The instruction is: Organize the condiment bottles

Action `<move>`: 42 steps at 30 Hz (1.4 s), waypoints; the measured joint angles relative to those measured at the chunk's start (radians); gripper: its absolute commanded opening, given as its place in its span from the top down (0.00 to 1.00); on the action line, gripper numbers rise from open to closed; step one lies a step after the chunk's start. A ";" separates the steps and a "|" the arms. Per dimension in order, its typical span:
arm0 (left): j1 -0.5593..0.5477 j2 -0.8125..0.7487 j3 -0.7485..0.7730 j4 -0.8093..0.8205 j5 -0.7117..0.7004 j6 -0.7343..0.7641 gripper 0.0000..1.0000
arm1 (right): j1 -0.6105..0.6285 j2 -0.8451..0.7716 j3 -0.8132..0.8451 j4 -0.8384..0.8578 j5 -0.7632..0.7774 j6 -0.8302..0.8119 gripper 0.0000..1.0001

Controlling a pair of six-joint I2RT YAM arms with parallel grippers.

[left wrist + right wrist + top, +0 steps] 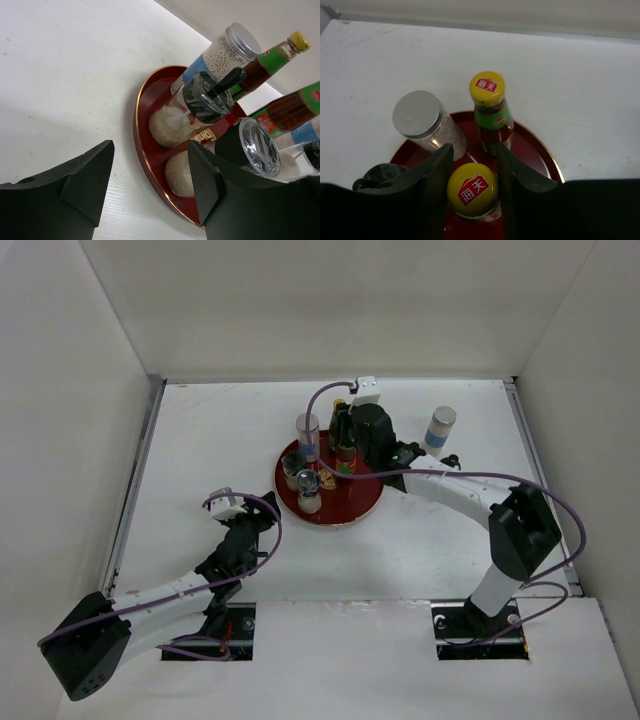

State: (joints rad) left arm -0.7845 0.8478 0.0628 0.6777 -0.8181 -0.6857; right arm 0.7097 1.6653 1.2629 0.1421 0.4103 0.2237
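Observation:
A round red plate (352, 512) near the table's middle holds several condiment bottles. My right gripper (473, 150) reaches over it from the right, shut on a dark sauce bottle (472, 189) with a yellow cap. That bottle is held upright just above the plate (535, 150). Just beyond it stand a second sauce bottle (490, 110) with a green neck and a silver-lidded shaker (420, 117). My left gripper (150, 150) is open and empty, low at the plate's left rim (142, 125). A black-capped shaker (207, 95) and a bead-filled shaker (220, 55) stand in front of it.
One blue-labelled shaker (439, 428) stands on the table with black-capped shakers beside it, right of the plate and behind my right arm. White walls close in the table at the back and on both sides. A purple cable loops above each arm.

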 measured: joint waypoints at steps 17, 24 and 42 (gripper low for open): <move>-0.003 0.002 0.000 0.000 0.003 0.000 0.41 | 0.064 0.123 0.031 0.087 -0.031 0.042 0.45; -0.004 0.007 0.000 0.000 0.003 -0.003 0.41 | 0.066 0.111 0.029 0.150 -0.031 0.050 0.24; -0.014 0.015 0.000 0.000 0.003 -0.003 0.39 | -0.207 -0.318 -0.380 0.042 0.108 0.073 0.08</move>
State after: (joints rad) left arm -0.7986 0.8627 0.0628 0.6781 -0.8146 -0.6888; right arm 0.5030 1.3476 0.8833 0.1841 0.5186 0.2966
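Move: The right gripper holds a yellow-capped bottle above the red tray; its free spot lies about 5 cm to the left, level fore-and-aft, some 17 cm below. The other yellow-capped bottle stands roughly 9 cm ahead and 2 cm left, the silver-lidded jar 7 cm ahead and 11 cm left. A black-lidded jar waits about 18 cm right and 1 cm back. From the left gripper the free spot is some 11 cm ahead, 17 cm right. Carry the held bottle about 5 cm left and 3 cm down with the right gripper until it stands on the tray, then open the fingers to let go. Rise, easing back slightly, and swing some 20 cm right towards the black-lidded jar outside the tray, turning about 25 degrees clockwise and opening wide, then sink over its lid. ##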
